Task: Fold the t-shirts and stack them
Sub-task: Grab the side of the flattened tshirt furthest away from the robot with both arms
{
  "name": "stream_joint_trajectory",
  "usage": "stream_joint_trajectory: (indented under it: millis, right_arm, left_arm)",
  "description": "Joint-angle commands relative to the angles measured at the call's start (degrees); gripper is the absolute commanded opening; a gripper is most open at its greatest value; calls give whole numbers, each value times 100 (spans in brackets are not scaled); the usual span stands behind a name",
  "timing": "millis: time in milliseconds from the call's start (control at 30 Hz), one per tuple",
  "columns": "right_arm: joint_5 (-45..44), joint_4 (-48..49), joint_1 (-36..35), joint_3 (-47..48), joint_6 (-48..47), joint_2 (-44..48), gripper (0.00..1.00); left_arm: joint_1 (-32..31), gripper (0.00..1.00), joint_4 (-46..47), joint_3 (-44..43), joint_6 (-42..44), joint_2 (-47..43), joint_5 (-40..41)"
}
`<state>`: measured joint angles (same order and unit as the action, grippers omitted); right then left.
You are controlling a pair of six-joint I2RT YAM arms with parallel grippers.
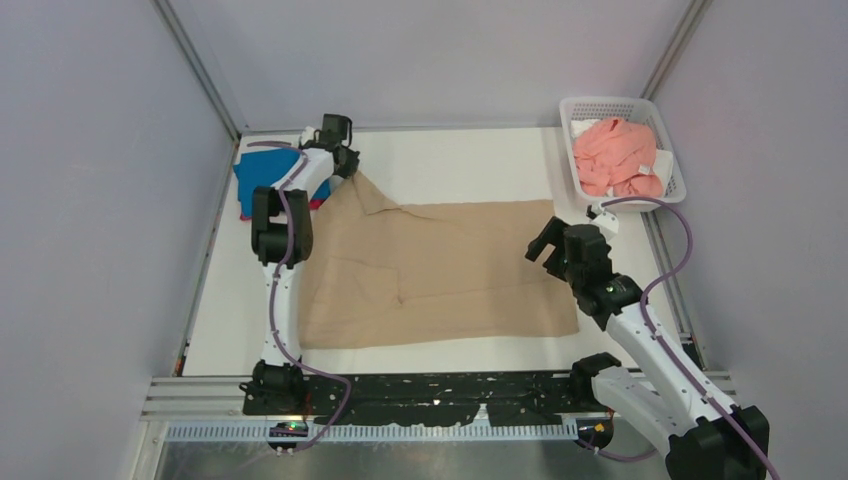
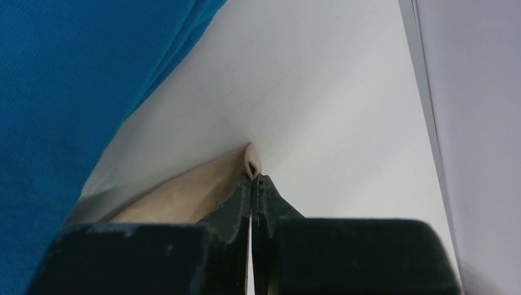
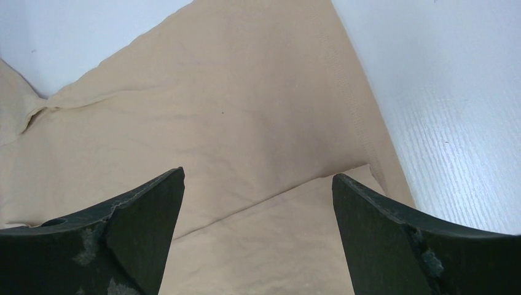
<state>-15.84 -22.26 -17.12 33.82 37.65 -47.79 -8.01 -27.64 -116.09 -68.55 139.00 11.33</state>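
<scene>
A tan-beige t-shirt (image 1: pixel 440 270) lies spread flat in the middle of the white table. My left gripper (image 1: pixel 347 168) is at its far left corner, shut on a pinch of that tan cloth (image 2: pixel 252 161). Just left of it lies a folded bright blue t-shirt (image 1: pixel 262 178) with a magenta-red edge (image 1: pixel 320 203) showing beneath; the blue t-shirt (image 2: pixel 67 92) fills the left of the left wrist view. My right gripper (image 1: pixel 545 243) hovers open above the tan t-shirt's (image 3: pixel 246 123) right edge, nothing between its fingers. A salmon pink t-shirt (image 1: pixel 620 155) is bunched in the basket.
The white mesh basket (image 1: pixel 580 108) stands at the back right corner and also holds a bit of white cloth (image 1: pixel 585 128). Grey walls close in the table on the left, back and right. A black rail (image 1: pixel 440 392) runs along the near edge.
</scene>
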Motion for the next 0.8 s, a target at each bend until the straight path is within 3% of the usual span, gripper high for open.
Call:
stream_joint_trajectory:
  millis: [0,167,333,500,667,767]
  right_arm:
    - [-333,316,23,-1,122,-65,95]
    - [-792,493,34,399,27,-743,95]
    - [-1036,782,34,1569,-487,-2151,95]
    - [-1733,86,164,3291,-551,-3672,97]
    - [-1828,-433,376,4566,-1068,-5202,100]
    - [-1773,-683,555,5208,-1160,-5901,96]
  left_arm:
    - [34,0,117,33,46,-138,-17]
    - [36,0,196,87,164,-268,-186]
    - [35,0,333,344,531,-670,-398]
    - [-1,0,-156,684,809,-1147,-324]
    - [-49,0,-802,1096,1053,-1761,-28]
    - [-107,0,-940,1254,1314,-1971,73]
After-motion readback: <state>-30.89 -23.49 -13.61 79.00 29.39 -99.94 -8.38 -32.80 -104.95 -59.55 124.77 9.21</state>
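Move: The left fingers already hold the beige t-shirt's far-left corner right at their tips, just above the table; the blue stack's middle is some 15 cm to their left and 1 cm nearer the robot. The open right hand's target, the t-shirt's far-right corner, lies about 27 cm ahead, 7 cm right and 10 cm below it. From that corner, the basket's middle is roughly 16 cm further right and 8 cm farther out. Keeping its pinch on the far-left corner, the left hand waits briefly, then draws back about 6 cm and up 5 cm with a slight clockwise turn. The right hand, fingers wide open and clear of the cloth, sweeps forward some 19 cm over the t-shirt towards the far-right corner, its left side rolling down nearly 20 degrees as it turns a little clockwise. ##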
